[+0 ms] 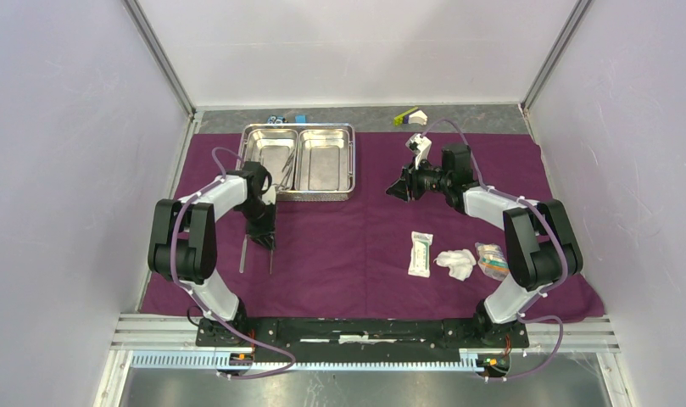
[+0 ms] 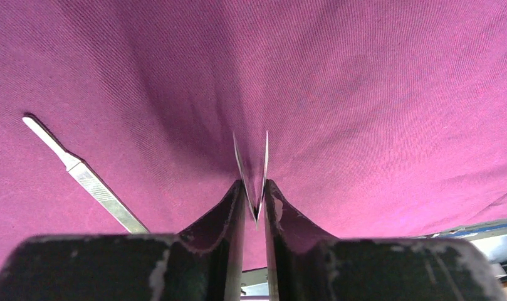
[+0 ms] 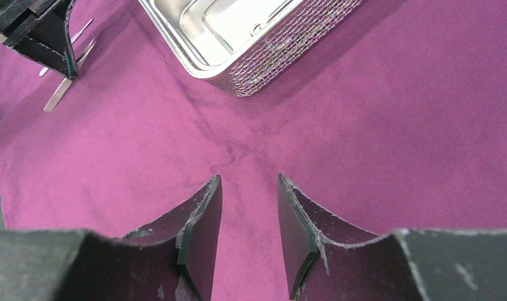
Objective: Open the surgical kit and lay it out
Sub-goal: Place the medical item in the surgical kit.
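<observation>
The dark purple cloth lies spread flat on the table. The steel tray stands on it at the back left, and its mesh wall shows in the right wrist view. My left gripper points down at the cloth in front of the tray. Its narrow jaws are shut on slim metal tweezers, whose two blades touch both fingers. A second flat metal tool lies to its left. My right gripper hovers open over bare cloth with nothing in it. A white packet, gauze and a clear packet lie at the front right.
A small blue block and a yellow-green and white piece sit on the grey strip behind the cloth. White walls close in the left, back and right sides. The arm bases stand along the near edge.
</observation>
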Tool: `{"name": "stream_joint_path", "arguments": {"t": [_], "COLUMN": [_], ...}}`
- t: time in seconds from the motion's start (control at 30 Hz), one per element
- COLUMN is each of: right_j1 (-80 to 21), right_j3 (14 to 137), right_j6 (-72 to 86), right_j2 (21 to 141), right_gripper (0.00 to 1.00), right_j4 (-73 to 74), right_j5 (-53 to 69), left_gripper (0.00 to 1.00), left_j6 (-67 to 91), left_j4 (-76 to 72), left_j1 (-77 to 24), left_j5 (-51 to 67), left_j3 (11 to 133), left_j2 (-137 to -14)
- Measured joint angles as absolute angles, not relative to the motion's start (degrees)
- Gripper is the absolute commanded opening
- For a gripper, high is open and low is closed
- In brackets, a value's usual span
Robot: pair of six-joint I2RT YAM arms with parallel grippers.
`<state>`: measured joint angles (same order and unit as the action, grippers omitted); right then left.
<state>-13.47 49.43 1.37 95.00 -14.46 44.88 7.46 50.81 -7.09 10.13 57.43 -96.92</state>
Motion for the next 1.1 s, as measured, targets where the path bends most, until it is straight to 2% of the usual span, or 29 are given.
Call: {"name": "stream_joint_path", "arguments": {"t": [0.73,0.9,1.1], "right_j1": [-13.5,-13.5,-13.4], "right_j3": [49.4,49.4,49.5], "right_j6": [1.4,1.4,0.7], "right_j2": [95.1,95.1,95.1], "right_gripper": [0.44,0.44,0.44], "right_j4": [-14.5,-14.5,-14.5], "right_j5": [44.9,44.9,44.9], "left_gripper": [0.35,0.43,0.62], "left_j6": [7.5,7.5,7.3], "left_j4": [50.8,50.8,50.8], "left_j1": [-7.1,-7.1,-7.1], "left_j5": [10.2,10.1,10.2], "left_j3": [57.5,57.5,57.5], "left_j2": [-97.0,-97.0,-96.2]}}
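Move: The tweezers are already between the left hand's pads, low over the cloth, their middle practically at the hand point and their splayed tips facing away from the base. The scalpel lies parallel about 6 cm to the left, roughly level, a centimetre lower. The metal tray's middle is some 20 cm ahead and 7 cm to the right. From the right hand, the tweezers are about 26 cm left, 12 cm back and 9 cm below. The tweezers are let go beside the scalpel: the left fingers, still pointing straight down, ease apart slowly and then faster, from about a quarter to just over half open, until both pads stand clear of the tweezers' sides. The hand stays in place meanwhile without turning, only starting to rise by less than half a centimetre at the very end. ##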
